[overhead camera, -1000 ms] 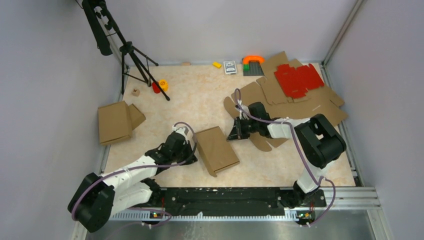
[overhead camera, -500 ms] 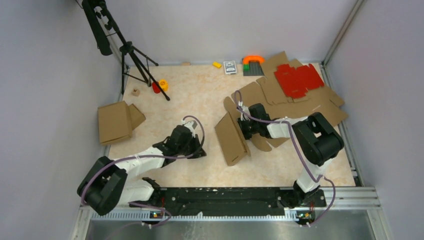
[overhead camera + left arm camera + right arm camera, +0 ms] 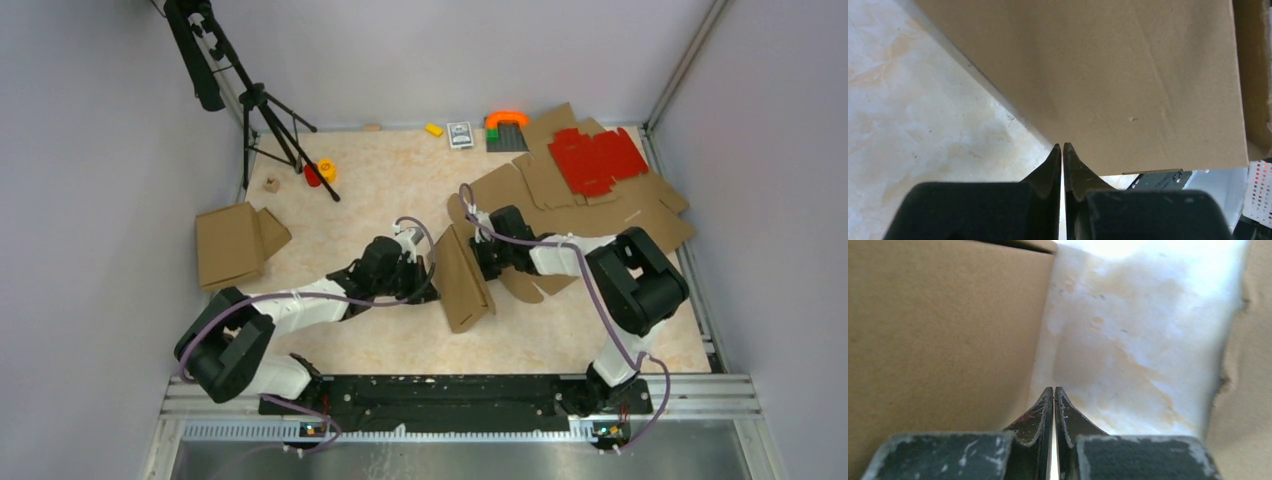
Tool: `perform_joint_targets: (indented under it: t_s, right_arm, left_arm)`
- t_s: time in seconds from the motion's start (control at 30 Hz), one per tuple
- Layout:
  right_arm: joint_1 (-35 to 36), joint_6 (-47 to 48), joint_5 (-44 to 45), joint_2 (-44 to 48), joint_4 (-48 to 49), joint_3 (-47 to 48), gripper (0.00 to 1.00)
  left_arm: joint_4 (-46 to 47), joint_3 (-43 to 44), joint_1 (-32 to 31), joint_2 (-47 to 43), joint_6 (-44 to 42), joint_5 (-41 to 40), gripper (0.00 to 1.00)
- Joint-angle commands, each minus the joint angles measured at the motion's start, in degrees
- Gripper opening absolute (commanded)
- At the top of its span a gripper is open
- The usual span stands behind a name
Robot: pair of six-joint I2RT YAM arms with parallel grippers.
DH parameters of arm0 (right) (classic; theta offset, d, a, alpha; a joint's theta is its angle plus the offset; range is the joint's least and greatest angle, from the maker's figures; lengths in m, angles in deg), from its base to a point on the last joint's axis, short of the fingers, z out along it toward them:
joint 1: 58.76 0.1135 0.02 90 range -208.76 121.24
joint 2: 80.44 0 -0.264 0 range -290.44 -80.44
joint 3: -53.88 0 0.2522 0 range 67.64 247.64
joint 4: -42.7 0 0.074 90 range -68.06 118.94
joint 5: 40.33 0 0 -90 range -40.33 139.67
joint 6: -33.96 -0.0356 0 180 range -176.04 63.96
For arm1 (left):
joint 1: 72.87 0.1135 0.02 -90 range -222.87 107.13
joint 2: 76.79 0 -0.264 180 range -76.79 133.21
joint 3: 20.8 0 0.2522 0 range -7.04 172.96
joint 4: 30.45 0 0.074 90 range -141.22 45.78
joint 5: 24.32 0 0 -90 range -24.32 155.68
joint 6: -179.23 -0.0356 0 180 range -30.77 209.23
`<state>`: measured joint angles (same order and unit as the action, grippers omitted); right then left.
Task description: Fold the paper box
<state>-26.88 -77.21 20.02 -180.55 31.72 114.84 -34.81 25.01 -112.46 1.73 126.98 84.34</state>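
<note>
The paper box, a folded brown cardboard shape, stands tipped up on one long edge in the middle of the table. My left gripper is shut and empty on its left side. In the left wrist view its tips reach the lower edge of the broad brown face. My right gripper is on the other side, also shut and empty. In the right wrist view its tips lie low beside a cardboard panel over bare table.
A second folded brown box lies at the left. Flat cardboard sheets and a red die-cut sheet are piled at back right. A tripod, a card deck and small toys stand along the back.
The box lay flat near the left gripper a second ago and has since been tipped up onto its edge, toward the right arm. The left arm followed rightward, its jaws shutting.
</note>
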Motion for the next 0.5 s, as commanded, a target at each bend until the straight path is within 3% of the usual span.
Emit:
perform_joint_targets:
  t_s: [0.0,0.47]
  right_arm:
    - [3.1,4.2,1.1,-1.1,-4.2,5.9,0.03]
    - [7.6,4.9,-2.4,-8.1,-4.6,14.8,0.04]
  left_arm:
    - [-0.7,0.7,-2.4,-1.0,-0.4,-4.3,0.04]
    - [5.2,-1.0,-9.4,0.4,1.7,-7.2,0.04]
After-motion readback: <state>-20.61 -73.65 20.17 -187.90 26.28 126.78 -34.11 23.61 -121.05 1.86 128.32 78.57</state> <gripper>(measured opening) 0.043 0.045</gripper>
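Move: The paper box stands on its long side between the two shut grippers. Its middle lies about 6 cm right and 4 cm ahead of the left hand, nearly level in height, and about 5 cm left, 1 cm back and 4 cm above the low right hand. From the right hand, the rounded flap of a loose sheet lies some 10 cm right and 3 cm back, with the cardboard sheets centred about 22 cm right and 15 cm ahead. With its fingers shut at the foot of the box's right-hand face, the right hand pushes left about 5 cm, hardly changing height and turning some 10 degrees counter-clockwise. Meanwhile the left hand, also shut, draws back about 3 cm along the opposite face towards the box's near end, easing 2 cm to the left and sinking about 1 cm, its tips staying close against that face. ##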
